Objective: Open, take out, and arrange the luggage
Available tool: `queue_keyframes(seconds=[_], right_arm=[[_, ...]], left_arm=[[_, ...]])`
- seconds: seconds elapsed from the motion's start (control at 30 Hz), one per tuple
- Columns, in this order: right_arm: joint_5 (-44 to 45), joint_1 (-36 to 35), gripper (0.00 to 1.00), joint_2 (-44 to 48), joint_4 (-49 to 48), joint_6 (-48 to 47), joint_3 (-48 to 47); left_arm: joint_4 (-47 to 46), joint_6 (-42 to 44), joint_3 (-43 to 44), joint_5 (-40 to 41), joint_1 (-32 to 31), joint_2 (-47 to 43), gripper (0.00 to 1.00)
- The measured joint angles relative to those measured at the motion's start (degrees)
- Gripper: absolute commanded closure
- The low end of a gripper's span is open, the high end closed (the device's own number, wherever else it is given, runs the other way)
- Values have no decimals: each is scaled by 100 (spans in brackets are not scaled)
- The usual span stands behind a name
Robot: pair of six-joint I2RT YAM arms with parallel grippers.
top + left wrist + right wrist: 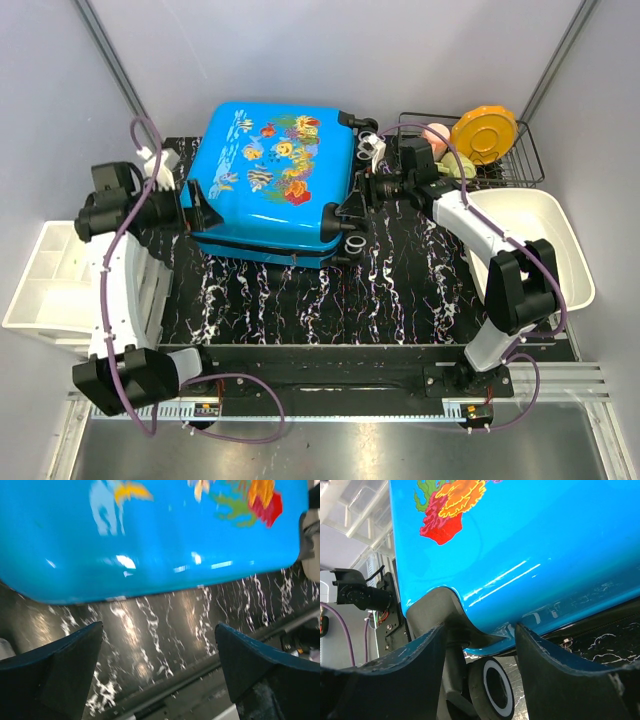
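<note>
The luggage point(270, 180), a bright blue hard-shell case with a fish print, lies closed and flat on the black marbled mat point(300, 300). My left gripper point(200, 205) is at its left edge. In the left wrist view the left gripper point(159, 630) is wide open with only mat between the fingers, and the luggage point(150, 530) is just beyond. My right gripper point(352, 195) is at the right edge by the wheels. In the right wrist view the right gripper point(480, 627) is open at the grey wheel housing at a corner of the luggage point(545, 545), with a black wheel point(492, 687) below.
A white compartment bin point(45, 285) stands at the left of the mat and a white tub point(545, 250) at the right. Behind the tub a wire basket point(525, 165) holds an orange disc point(483, 133) and a pinkish item point(435, 135).
</note>
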State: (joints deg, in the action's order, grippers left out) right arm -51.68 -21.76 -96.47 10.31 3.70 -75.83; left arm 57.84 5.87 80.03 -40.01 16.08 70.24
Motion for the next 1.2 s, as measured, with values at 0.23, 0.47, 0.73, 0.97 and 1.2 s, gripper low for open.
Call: queue_keyframes(seconds=[0.23,0.47,0.73,0.97,1.2], right_arm=[[15,-284,34,-42,-146,-22,0],[-37,-968,30,-44,-219,-332,28],[275,-1071,34,527,-741,-494,765],[492,212,34,1001,-1012,-761,1141],[573,160,37,785,-2385,-813,1991]], left_arm=[[-76,-299,-964,-46,-35,262,3],[-284,-599,-46,-269,35,1561,4],[-494,-649,717,-144,48,2144,4],[-407,-127,741,-131,0,2105,2],[-341,337,741,-144,-79,1851,2]])
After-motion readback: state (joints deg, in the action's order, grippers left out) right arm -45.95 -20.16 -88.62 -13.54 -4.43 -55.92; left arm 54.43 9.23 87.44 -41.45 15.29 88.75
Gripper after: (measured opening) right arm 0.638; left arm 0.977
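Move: Just beyond the right fingertips, about 4 cm left and 3 cm back of that hand and a little lower, is the suitcase's near-right corner guard; its near wheels sit some 6 cm back and 6 cm below the hand, and the far-right guard about 17 cm ahead. From the left hand, the suitcase's near-left corner lies roughly 3 cm ahead, 3 cm left and 8 cm below, the near-right guard some 25 cm right. Pushing on the near-right corner guard, the half-open right fingers sweep about 8 cm left and 7 cm back, then come free and swing back right and forward, sinking slightly at the end while the wrist rolls some 20 degrees. The open left hand dips beside the near side, then drives about 10 cm forward against the near-left corner and stays there, easing up slightly. ##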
